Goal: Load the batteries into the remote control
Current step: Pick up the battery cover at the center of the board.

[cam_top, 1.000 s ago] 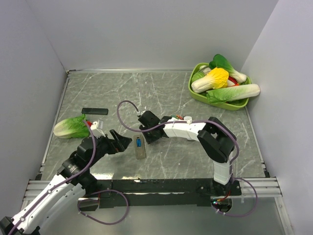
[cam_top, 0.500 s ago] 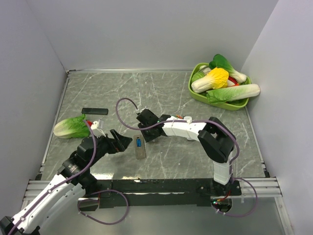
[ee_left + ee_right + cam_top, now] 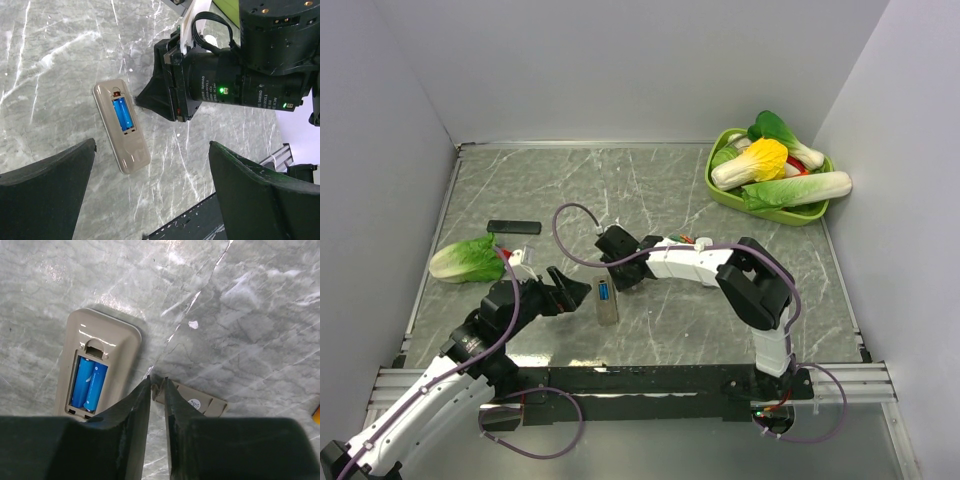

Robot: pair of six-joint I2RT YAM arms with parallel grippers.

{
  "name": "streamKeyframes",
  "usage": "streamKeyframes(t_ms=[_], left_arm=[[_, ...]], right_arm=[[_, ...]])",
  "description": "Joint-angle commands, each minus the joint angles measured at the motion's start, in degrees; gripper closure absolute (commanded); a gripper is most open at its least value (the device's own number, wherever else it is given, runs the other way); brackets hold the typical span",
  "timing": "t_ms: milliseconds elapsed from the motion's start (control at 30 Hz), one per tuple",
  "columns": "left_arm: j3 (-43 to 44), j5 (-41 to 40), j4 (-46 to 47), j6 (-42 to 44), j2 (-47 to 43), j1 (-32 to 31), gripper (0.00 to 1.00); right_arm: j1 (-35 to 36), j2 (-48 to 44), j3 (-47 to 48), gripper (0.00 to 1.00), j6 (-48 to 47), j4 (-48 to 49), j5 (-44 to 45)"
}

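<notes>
The remote control (image 3: 606, 300) lies back-up near the table's front, also clear in the left wrist view (image 3: 121, 127). Two blue batteries (image 3: 89, 382) sit side by side in its open recess. A beige battery cover (image 3: 200, 402) lies flat just right of the remote (image 3: 95, 355). My right gripper (image 3: 158, 382) points down with its jaws narrowed onto the cover's left end tab. A few small colourful batteries (image 3: 688, 239) lie behind the right arm. My left gripper (image 3: 152, 145) hovers wide open just left of the remote, holding nothing.
A lettuce piece (image 3: 465, 260) lies at the left, with a flat black bar (image 3: 513, 227) behind it. A green basket (image 3: 720, 188) full of vegetables stands at the back right. Grey walls close in both sides.
My right gripper has crept slightly left toward the remote and its jaws have narrowed onto the cover's end. The left arm has barely moved.
</notes>
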Motion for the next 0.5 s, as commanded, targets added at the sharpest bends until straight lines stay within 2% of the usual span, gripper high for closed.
streamKeyframes(t_ms=[0,167,267,333,467], left_arm=[[0.0,1.1,3.0,1.1,-0.6,0.1,0.01],[-0.1,1.4,3.5,1.3,-0.7,0.1,0.01],[-0.5,1.8,4.4,1.4,-0.7,0.1,0.01],[-0.7,2.0,5.1,1.5,-0.6,0.1,0.01],[-0.8,2.0,6.1,2.1,-0.1,0.2,0.01]], right_arm=[[0.8,0.9,1.3,0.79,0.7,-1.6,1.7],[0.8,-0.8,-0.4,0.84,0.8,-1.2,2.1],[0.8,-1.9,-1.4,0.9,0.4,-0.8,2.0],[0.8,-2.7,-2.1,0.99,-0.3,-0.6,1.7],[0.8,-5.5,-4.7,1.0,-1.1,1.5,-0.5]])
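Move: The battery cover lies flat under the right hand's fingertips, its left end between them and its middle about 3 cm to the right, some 1 cm below. The remote's middle is roughly 4 cm left and 4 cm back of this hand; an orange battery lies some 11 cm right and 4 cm ahead. From the left hand the cover is about 6 cm ahead, 10 cm right and 13 cm below. The right hand stays low, within 1 cm, shutting its quarter-open fingers at the battery cover's left end. ##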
